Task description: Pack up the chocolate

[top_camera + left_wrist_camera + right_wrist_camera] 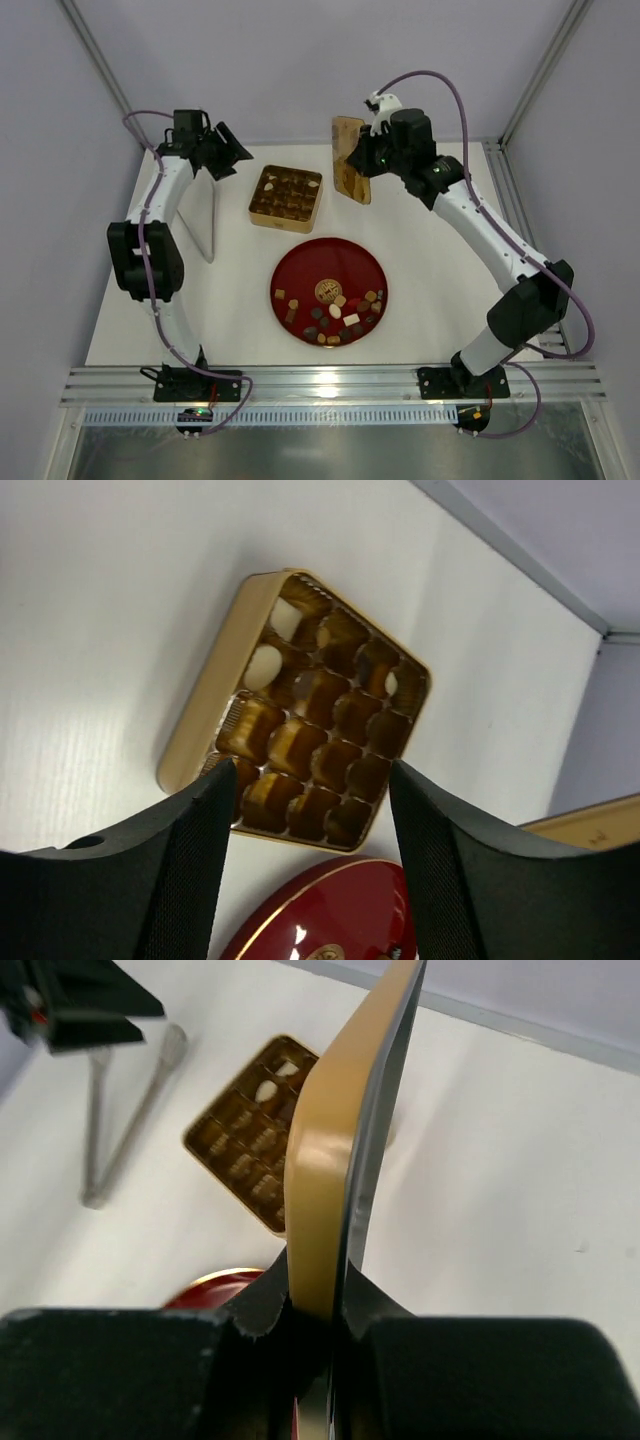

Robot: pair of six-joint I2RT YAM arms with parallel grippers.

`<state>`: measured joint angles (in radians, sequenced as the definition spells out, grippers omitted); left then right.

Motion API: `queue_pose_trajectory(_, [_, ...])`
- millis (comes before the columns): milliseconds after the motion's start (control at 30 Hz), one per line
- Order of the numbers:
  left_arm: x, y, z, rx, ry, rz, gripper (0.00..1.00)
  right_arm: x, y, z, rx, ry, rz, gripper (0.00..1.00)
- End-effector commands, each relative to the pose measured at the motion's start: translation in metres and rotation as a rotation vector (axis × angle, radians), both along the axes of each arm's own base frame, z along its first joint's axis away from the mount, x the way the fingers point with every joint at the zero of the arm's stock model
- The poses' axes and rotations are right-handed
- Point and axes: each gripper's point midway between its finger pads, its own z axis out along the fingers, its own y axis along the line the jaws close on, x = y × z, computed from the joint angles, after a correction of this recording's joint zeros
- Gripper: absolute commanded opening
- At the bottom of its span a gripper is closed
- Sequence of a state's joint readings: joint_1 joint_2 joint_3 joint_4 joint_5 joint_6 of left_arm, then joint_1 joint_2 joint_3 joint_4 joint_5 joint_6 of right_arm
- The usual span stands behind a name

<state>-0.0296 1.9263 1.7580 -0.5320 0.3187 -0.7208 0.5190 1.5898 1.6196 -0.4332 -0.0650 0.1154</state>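
The chocolate (pixel 335 310) lies as several small brown and cream pieces on the near half of a round dark-red plate (pixel 300 265). A few cream pieces (pixel 265 665) sit in cells of the open square gold tin (pixel 285 197), which also shows in the middle of the left wrist view (pixel 200 730). My left gripper (pixel 232 155) hangs open and empty above the table, left of the tin (pixel 305 880). My right gripper (pixel 365 158) is shut on the gold lid (pixel 350 165), held on edge just right of the tin (pixel 345 1140).
Metal tongs (pixel 205 215) lie on the white table left of the tin, also seen in the right wrist view (pixel 120 1130). The plate (pixel 340 920) sits just in front of the tin. Frame posts and a rail border the table.
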Motion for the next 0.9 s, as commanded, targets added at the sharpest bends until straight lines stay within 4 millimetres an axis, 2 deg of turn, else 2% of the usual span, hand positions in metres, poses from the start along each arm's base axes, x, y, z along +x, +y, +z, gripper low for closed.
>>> queue_pose_trajectory(0, [0.002,0.024,-0.031,0.151,0.063,0.013,0.61,0.002,0.042,0.031,0.4,0.097,0.207,0.04])
queue_pose_trajectory(67, [0.003,0.032,-0.045,0.18,0.088,0.032,0.57,0.01,0.049,0.036,0.482,0.103,0.262,0.04])
queue_pose_trajectory(133, [0.003,0.038,-0.062,0.206,0.124,0.039,0.53,0.024,0.051,0.025,0.576,0.177,0.249,0.04])
queue_pose_trajectory(167, [0.003,0.04,-0.067,0.212,0.14,0.042,0.49,0.027,0.054,0.034,0.63,0.158,0.286,0.04])
queue_pose_trajectory(200, [0.003,0.04,-0.071,0.215,0.147,0.041,0.48,0.031,0.055,0.032,0.668,0.175,0.295,0.04])
queue_pose_trajectory(233, [0.002,0.041,-0.082,0.222,0.171,0.041,0.46,0.041,0.057,0.015,0.73,0.261,0.27,0.04])
queue_pose_trajectory(267, [0.002,0.043,-0.087,0.23,0.179,0.046,0.43,0.046,0.059,0.021,0.771,0.236,0.293,0.04])
queue_pose_trajectory(333, [0.001,0.043,-0.098,0.232,0.202,0.044,0.41,0.056,0.064,0.001,0.821,0.296,0.305,0.04])
queue_pose_trajectory(400, [0.002,0.042,-0.103,0.229,0.213,0.044,0.38,0.063,0.067,0.001,0.884,0.313,0.314,0.04])
queue_pose_trajectory(433, [0.002,0.043,-0.109,0.226,0.225,0.049,0.37,0.068,0.07,-0.014,0.898,0.346,0.305,0.04])
queue_pose_trajectory(467, [0.003,0.042,-0.11,0.223,0.227,0.048,0.35,0.071,0.071,-0.01,0.939,0.35,0.313,0.04])
queue_pose_trajectory(600, [0.003,0.04,-0.12,0.209,0.244,0.056,0.31,0.084,0.077,-0.027,0.991,0.404,0.307,0.04])
queue_pose_trajectory(667, [0.003,0.039,-0.124,0.202,0.253,0.058,0.3,0.087,0.079,-0.03,1.009,0.409,0.309,0.04])
queue_pose_trajectory(800, [0.004,0.033,-0.132,0.181,0.254,0.063,0.28,0.097,0.083,-0.05,1.049,0.456,0.297,0.04])
queue_pose_trajectory(867, [0.003,0.032,-0.138,0.18,0.265,0.061,0.27,0.099,0.084,-0.05,1.068,0.458,0.306,0.04])
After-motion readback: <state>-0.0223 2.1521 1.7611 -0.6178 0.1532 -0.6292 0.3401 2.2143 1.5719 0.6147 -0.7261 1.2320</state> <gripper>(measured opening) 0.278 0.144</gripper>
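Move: The right hand, high up with the lid already in its grip, has the chocolate box about 14 cm ahead, 22 cm to its left and 28 cm below; the red plate lies some 16 cm back, 9 cm left and 30 cm down. From the empty left hand the box is about 3 cm ahead, 10 cm right and 18 cm below, with the tongs roughly 18 cm to its left, 3 cm back and 20 cm down. The right arm keeps its pinch on the lid's edge and swings it towards the box, starting forward and then bearing left and down, about 10 cm forward, 8 cm left and 10 cm down in all, while the wrist rolls its left side up and tips the fingers downward, some 60 degrees altogether, laying the upright lid over. Meanwhile the left hand sinks about 13 cm beside the box's left side, drifting a few centimetres left, tipping its fingers further down and closing them most of the way on nothing. ##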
